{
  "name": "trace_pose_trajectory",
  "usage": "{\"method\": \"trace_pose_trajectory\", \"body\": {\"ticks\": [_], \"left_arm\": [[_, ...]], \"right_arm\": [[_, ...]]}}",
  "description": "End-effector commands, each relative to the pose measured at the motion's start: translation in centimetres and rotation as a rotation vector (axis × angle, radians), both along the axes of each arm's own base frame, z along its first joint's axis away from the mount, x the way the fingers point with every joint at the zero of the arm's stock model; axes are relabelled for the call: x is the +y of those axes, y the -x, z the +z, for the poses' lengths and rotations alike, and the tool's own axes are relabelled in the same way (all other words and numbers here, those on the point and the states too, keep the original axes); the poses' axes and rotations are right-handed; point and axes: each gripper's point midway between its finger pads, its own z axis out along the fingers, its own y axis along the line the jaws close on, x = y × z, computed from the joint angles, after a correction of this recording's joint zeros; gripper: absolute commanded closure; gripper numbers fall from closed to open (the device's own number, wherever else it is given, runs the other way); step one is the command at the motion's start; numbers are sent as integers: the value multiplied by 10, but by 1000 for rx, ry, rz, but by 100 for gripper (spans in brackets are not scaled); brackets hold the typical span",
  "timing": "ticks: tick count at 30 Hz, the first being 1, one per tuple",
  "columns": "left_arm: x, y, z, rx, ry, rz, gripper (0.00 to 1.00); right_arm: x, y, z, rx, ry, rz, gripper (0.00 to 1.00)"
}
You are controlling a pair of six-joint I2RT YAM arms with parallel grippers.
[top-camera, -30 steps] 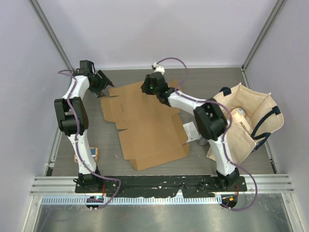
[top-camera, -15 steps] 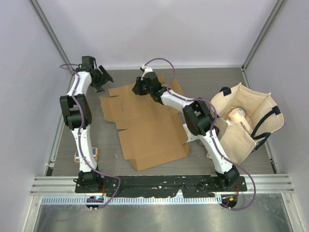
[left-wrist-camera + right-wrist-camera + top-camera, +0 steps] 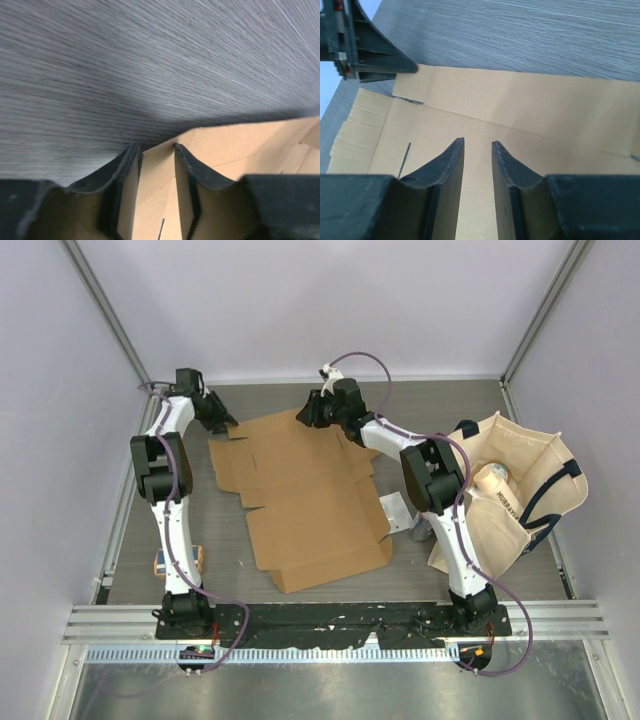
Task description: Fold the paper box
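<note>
The paper box [image 3: 300, 490] is a flat brown die-cut cardboard sheet lying in the middle of the table. My left gripper [image 3: 225, 423] is at its far left corner. In the left wrist view the left gripper [image 3: 156, 146] is open by a narrow gap, and the box's corner flap [image 3: 250, 145] shows through and beside the gap. My right gripper [image 3: 306, 415] is low over the sheet's far edge. In the right wrist view the right gripper [image 3: 478, 142] is narrowly open with nothing between its fingers, and only the cardboard [image 3: 520, 110] lies below it.
A beige tote bag [image 3: 510, 490] with dark handles stands at the right, close to the right arm. A small white item [image 3: 400, 512] lies by the sheet's right edge. An orange-and-blue packet [image 3: 180, 562] sits beside the left arm. Walls close the back and sides.
The left gripper came down from behind the sheet onto its far left corner and its jaws narrowed. The right gripper swung left along the far edge, then back to the right.
</note>
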Motion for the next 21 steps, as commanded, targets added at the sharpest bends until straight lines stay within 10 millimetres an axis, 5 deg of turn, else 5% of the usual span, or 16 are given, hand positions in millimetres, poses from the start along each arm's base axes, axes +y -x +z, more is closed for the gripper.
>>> {"method": "trace_pose_trajectory", "body": {"ticks": [1, 5, 7, 16, 21], "left_arm": [[-17, 0, 20, -91, 64, -95, 67], [-24, 0, 41, -154, 80, -149, 93], [-24, 1, 49, -178, 72, -175, 100], [-50, 14, 134, -408, 115, -337, 100], [-67, 37, 168, -480, 123, -438, 100]], "right_arm": [[8, 9, 73, -132, -57, 80, 66], [2, 18, 96, -174, 7, 165, 62], [-6, 28, 92, -163, 84, 232, 58], [-38, 46, 122, -258, 321, 405, 31], [-40, 59, 151, -316, 344, 477, 25]]}}
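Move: The paper box lies opened out, and its far-left corner is already between the left gripper's half-open pads, about 1 cm right of the hand point and 1 cm below it. The box's left side flap lies roughly 10 cm back and 1 cm to the left, the left slit about 10 cm back and 5 cm to the right, both some 2 cm down. From the right gripper the corner is about 17 cm left, 2 cm ahead and 6 cm down. Shut the left gripper fully on the far-left corner of the paper box while easing a couple of centimetres right, then carry the pinched corner up about 9 cm, drifting right and slightly back, the wrist swinging clockwise and its fingertips tipping up. Meanwhile raise the right gripper clear above the far panel, also back and right, opening it wide and turning it counter-clockwise with its left side dipping. ##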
